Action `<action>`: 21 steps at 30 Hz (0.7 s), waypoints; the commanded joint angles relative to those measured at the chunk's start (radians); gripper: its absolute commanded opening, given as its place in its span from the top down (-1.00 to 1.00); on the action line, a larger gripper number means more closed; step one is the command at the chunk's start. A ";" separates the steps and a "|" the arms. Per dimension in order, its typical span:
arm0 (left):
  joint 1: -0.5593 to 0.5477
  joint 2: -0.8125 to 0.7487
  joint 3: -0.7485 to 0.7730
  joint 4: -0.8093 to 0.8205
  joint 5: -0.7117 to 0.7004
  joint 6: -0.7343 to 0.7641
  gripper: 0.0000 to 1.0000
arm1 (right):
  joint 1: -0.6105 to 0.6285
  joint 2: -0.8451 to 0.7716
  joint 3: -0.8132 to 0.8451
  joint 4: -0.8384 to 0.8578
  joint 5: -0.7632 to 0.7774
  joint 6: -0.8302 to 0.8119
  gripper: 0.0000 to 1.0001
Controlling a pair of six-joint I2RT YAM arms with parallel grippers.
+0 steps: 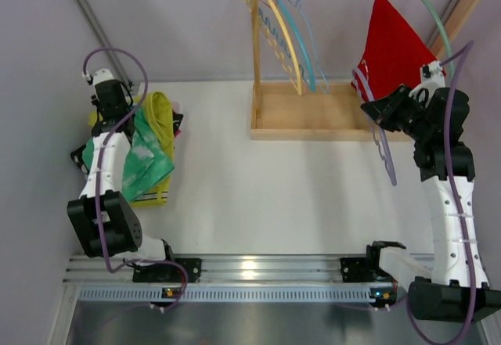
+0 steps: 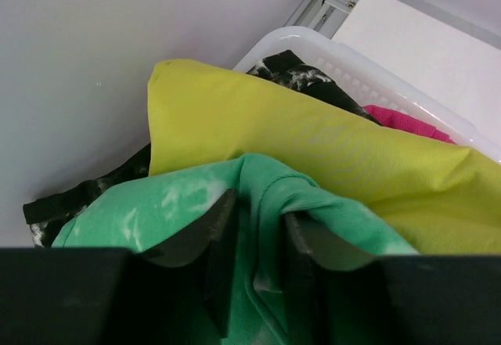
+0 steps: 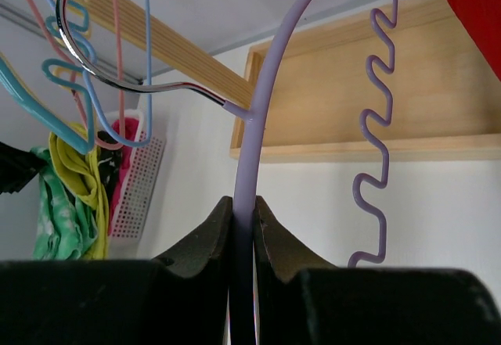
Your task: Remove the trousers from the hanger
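Note:
The green mottled trousers and the mustard-yellow trousers lie piled in a white basket at the far left. My left gripper is over them, letting go of a fold of the green trousers, with the yellow trousers just behind. The red trousers hang from a pale green hanger on the rail at the top right. My right gripper is shut on a bare lilac hanger just below and left of the red trousers.
A wooden rack with a flat base stands at the back centre. Several empty coloured hangers hang from its rail. The basket also holds pink cloth and black mottled cloth. A wall runs along the left.

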 commanded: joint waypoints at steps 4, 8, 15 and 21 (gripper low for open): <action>0.011 -0.137 0.009 0.123 0.118 -0.030 -0.06 | -0.006 -0.036 0.093 0.007 -0.039 -0.034 1.00; 0.008 -0.238 0.006 0.121 0.213 0.001 -0.85 | -0.008 -0.050 0.081 0.006 -0.032 -0.025 1.00; -0.012 -0.415 -0.059 0.120 0.336 0.039 -0.97 | 0.001 -0.004 0.079 0.084 -0.062 0.040 1.00; -0.076 -0.513 -0.076 0.120 0.409 0.082 -0.97 | 0.024 0.123 0.217 0.158 -0.065 0.104 1.00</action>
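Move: The left hand has the green trousers' fold between its fingers. Their middle spreads some 7 cm back, 5 cm right and 5 cm below; the yellow garment lies about 5 cm back, 7 cm right and 8 cm down, on the basket, 5 cm back, 5 cm right and 15 cm down. From the right hand, holding the purple hanger, the rack's rail is about 20 cm ahead and 15 cm up, the red trousers 12 cm ahead and 5 cm right, level, and the hanging empty hangers 14 cm ahead, 18 cm left, 3 cm up. Letting go of the green trousers, the left fingers spread wide and the hand climbs off the pile, about 17 cm up, drawing back and to its right as the fingers tilt up and swing clockwise. The right hand keeps its pinch on the purple hanger, lifts it about 2 cm while easing slightly back, then starts forward towards the rack. ##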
